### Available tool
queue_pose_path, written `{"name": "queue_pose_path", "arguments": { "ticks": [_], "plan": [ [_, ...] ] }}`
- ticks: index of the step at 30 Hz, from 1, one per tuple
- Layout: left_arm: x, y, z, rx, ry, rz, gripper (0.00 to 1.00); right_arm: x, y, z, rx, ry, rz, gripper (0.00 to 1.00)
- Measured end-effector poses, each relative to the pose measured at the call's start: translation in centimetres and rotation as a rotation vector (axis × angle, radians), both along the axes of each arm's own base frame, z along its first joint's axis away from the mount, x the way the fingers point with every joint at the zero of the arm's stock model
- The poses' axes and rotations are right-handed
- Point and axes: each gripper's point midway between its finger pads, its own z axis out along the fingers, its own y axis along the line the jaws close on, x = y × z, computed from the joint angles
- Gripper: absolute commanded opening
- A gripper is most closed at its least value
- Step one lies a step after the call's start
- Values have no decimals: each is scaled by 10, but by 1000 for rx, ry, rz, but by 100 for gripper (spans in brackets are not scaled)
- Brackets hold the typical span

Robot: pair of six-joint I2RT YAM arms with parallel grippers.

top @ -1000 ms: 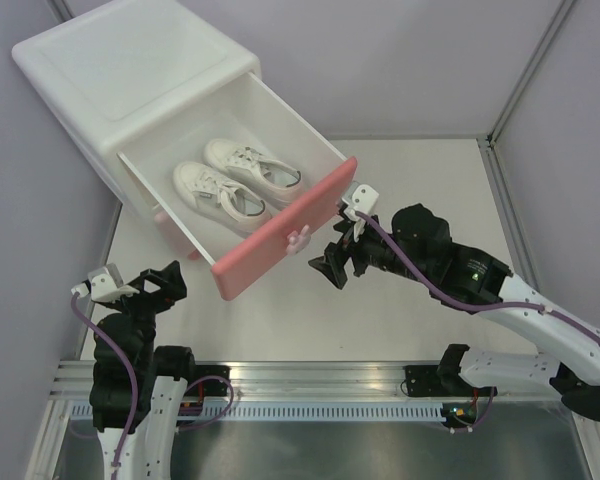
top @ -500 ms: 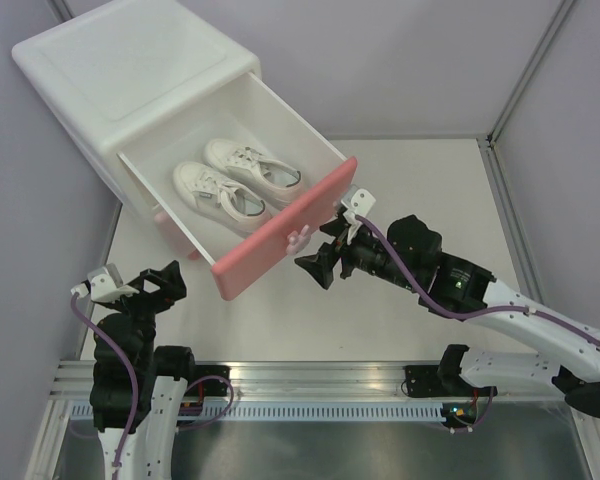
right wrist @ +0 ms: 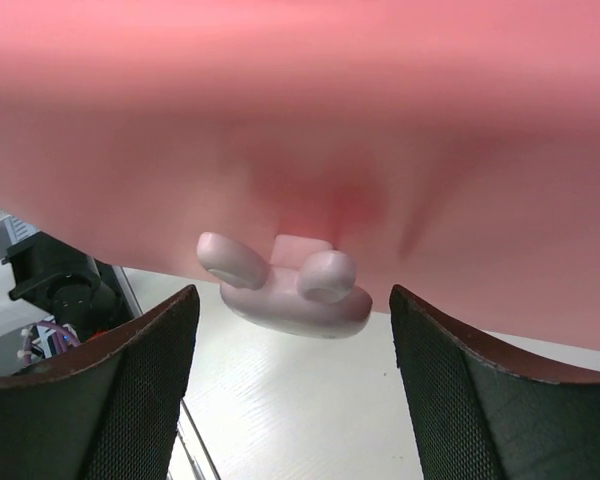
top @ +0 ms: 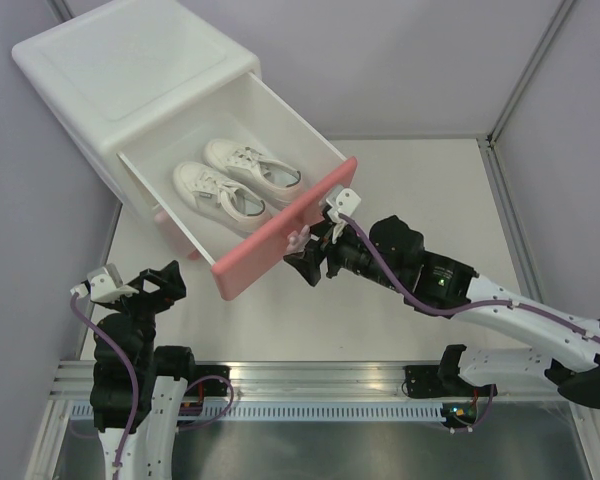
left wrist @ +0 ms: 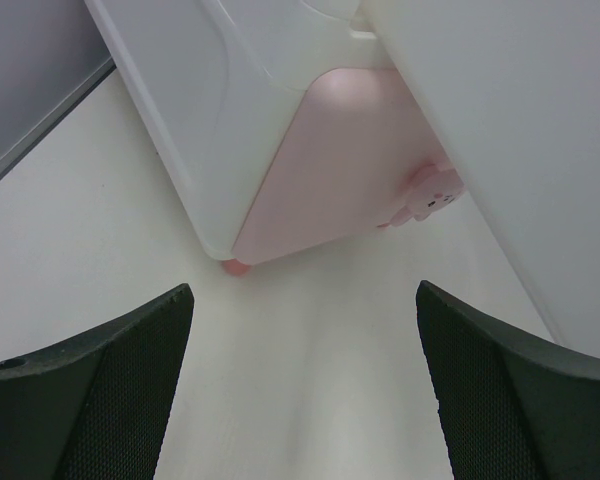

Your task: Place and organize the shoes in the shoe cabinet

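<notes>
The white shoe cabinet (top: 110, 70) stands at the far left with its upper drawer pulled out. Two white shoes (top: 220, 192) (top: 252, 165) lie side by side in that drawer. My right gripper (top: 308, 262) is open right at the drawer's darker pink front (top: 280, 232). In the right wrist view the bunny knob (right wrist: 290, 290) sits between the jaws of the right gripper (right wrist: 292, 345), with a gap on each side. My left gripper (top: 145, 283) hangs open near the front left, with nothing in it. The left gripper (left wrist: 305, 300) faces the pale pink lower front (left wrist: 330, 160) and its knob (left wrist: 425, 195).
A pink cabinet foot (left wrist: 238, 266) rests on the white table (top: 430, 190). Grey walls close in the left, back and right sides. A metal rail (top: 310, 375) runs along the near edge by the arm bases.
My right gripper has moved left to the drawer front and now has the bunny knob between its jaws. The left arm, drawer and shoes have not moved.
</notes>
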Motion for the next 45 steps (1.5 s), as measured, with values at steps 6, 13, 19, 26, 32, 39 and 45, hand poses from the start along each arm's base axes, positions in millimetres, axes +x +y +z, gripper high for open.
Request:
{"name": "queue_pose_path", "arguments": {
  "ticks": [6,13,19,26,32,39,45],
  "plan": [
    [0,0,0,0,0,0,94,8,-1,2,2,-7,-49,67],
    [0,0,0,0,0,1,94,7,0,5,-1,-5,-50,32],
    [0,0,0,0,0,1,94,6,1,8,-21,8,-47,17],
    [0,1,0,0,0,7,94,7,5,35,-5,5,-49,15],
    [0,1,0,0,0,7,94,12,13,51,3,-5,-55,15],
    [0,2,0,0,0,10,94,26,34,48,-18,-9,-71,23],
    [0,2,0,0,0,10,94,45,54,53,-14,-51,-111,29]
  ]
}}
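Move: Just off the right hand's fingertips, about 1 cm forward and 1 cm left at the same height, is the bunny knob of the open upper drawer. Inside the drawer the near shoe lies some 15 cm left and 9 cm ahead of the hand, the far shoe about 9 cm left and 13 cm ahead. The cabinet mouth is roughly 20 cm left, 20 cm ahead and a little higher. From the left hand the knob is about 26 cm right, 5 cm ahead and 8 cm up. Closing on the bunny knob from both sides, the right hand shifts about 1 cm forward and pinches it. Keeping hold, it raises the drooping drawer front by some 5 cm, then pushes left and forward towards the cabinet, about 5 cm left and 3 cm forward, the wrist barely turning. ##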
